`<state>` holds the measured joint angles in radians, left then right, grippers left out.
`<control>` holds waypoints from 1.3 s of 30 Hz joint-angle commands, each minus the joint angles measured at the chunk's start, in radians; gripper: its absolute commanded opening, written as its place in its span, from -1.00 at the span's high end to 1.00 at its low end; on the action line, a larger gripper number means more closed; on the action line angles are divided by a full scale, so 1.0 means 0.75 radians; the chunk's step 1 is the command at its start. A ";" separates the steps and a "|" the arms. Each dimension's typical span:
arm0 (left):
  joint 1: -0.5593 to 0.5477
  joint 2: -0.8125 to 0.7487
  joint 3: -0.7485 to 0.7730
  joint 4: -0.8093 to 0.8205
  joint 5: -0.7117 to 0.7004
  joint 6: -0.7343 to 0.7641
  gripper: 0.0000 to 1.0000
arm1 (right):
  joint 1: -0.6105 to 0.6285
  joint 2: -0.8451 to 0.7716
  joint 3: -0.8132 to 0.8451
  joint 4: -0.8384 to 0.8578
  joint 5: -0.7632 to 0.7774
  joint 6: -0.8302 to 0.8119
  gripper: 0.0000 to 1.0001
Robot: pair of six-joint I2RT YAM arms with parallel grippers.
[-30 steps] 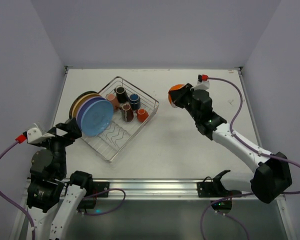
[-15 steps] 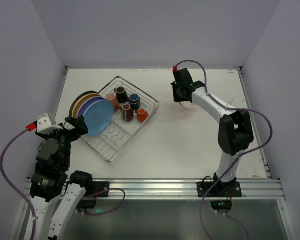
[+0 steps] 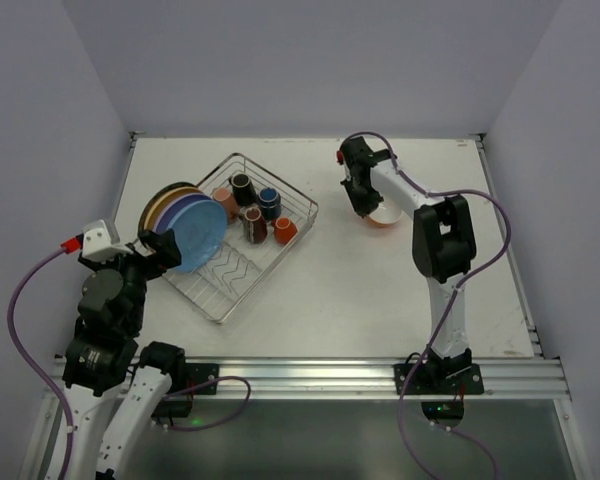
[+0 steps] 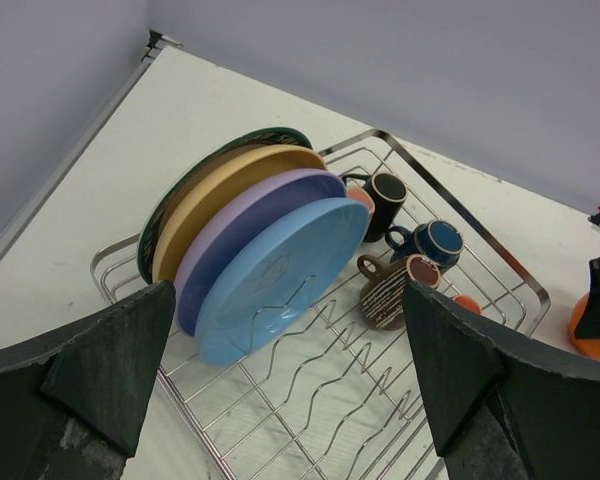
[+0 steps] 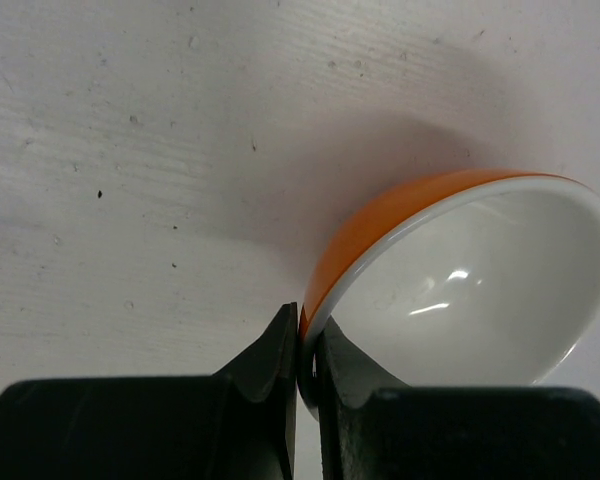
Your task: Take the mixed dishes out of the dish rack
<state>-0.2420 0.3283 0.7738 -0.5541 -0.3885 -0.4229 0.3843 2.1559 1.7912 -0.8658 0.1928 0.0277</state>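
Observation:
The dish rack (image 3: 313,208) (image 4: 467,222) holds upright plates at its left end: a blue plate (image 3: 193,233) (image 4: 280,275) in front, then lavender (image 4: 242,215), yellow (image 4: 220,190) and a dark-rimmed one (image 4: 180,200). Black (image 3: 242,186), blue-lined (image 3: 269,201), brown striped (image 3: 254,226), orange (image 3: 284,231) and pink (image 3: 223,198) mugs stand at the rack's far side. My left gripper (image 3: 158,250) (image 4: 287,300) is open, high up and well short of the blue plate. My right gripper (image 3: 365,205) (image 5: 302,325) is shut on the rim of the tilted orange bowl (image 3: 384,217) (image 5: 460,280), low over the table right of the rack.
Wavy wire dividers (image 4: 380,390) cover the rack's near floor. White table (image 3: 360,290) stretches between the rack and the bowl. Grey walls close the table at the back and both sides. A purple cable (image 3: 485,205) loops by the right arm.
My right arm has lowered the orange bowl toward the table right of the rack. My left gripper has crept closer to the blue plate.

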 commanded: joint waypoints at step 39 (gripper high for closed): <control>0.008 0.987 0.664 -0.413 0.121 0.265 -1.00 | 0.181 -1.739 -1.273 0.864 -0.230 0.266 -0.98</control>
<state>-0.2417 0.9661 1.2179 -0.7864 -0.3248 -0.3004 0.5213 0.8997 0.8543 -0.3603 0.1032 0.2428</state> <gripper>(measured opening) 0.997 0.980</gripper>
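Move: Pinched by its left rim in the right hand, the orange bowl has its middle about 4 cm to the right of the fingers and 1 cm below, tilted just over the table. The rack's right corner is some 13 cm left and 1 cm ahead, the orange mug 21 cm left and 4 cm back. From the left hand the blue plate lies 13 cm ahead, 3 cm right and 19 cm below; the purple plate is 2 cm beyond it and 3 cm farther left. Opening its fingers wide, the right hand lets go of the bowl's rim after easing up and leftward a centimetre or two, then swings up and back, ending about 18 cm higher and 16 cm nearer the base, fingertips tipped forward some 40 degrees. Meanwhile the open left hand reaches roughly 8 cm forward and slightly right towards the plates, dipping, rising and sinking again as it tips down about 25 degrees. ##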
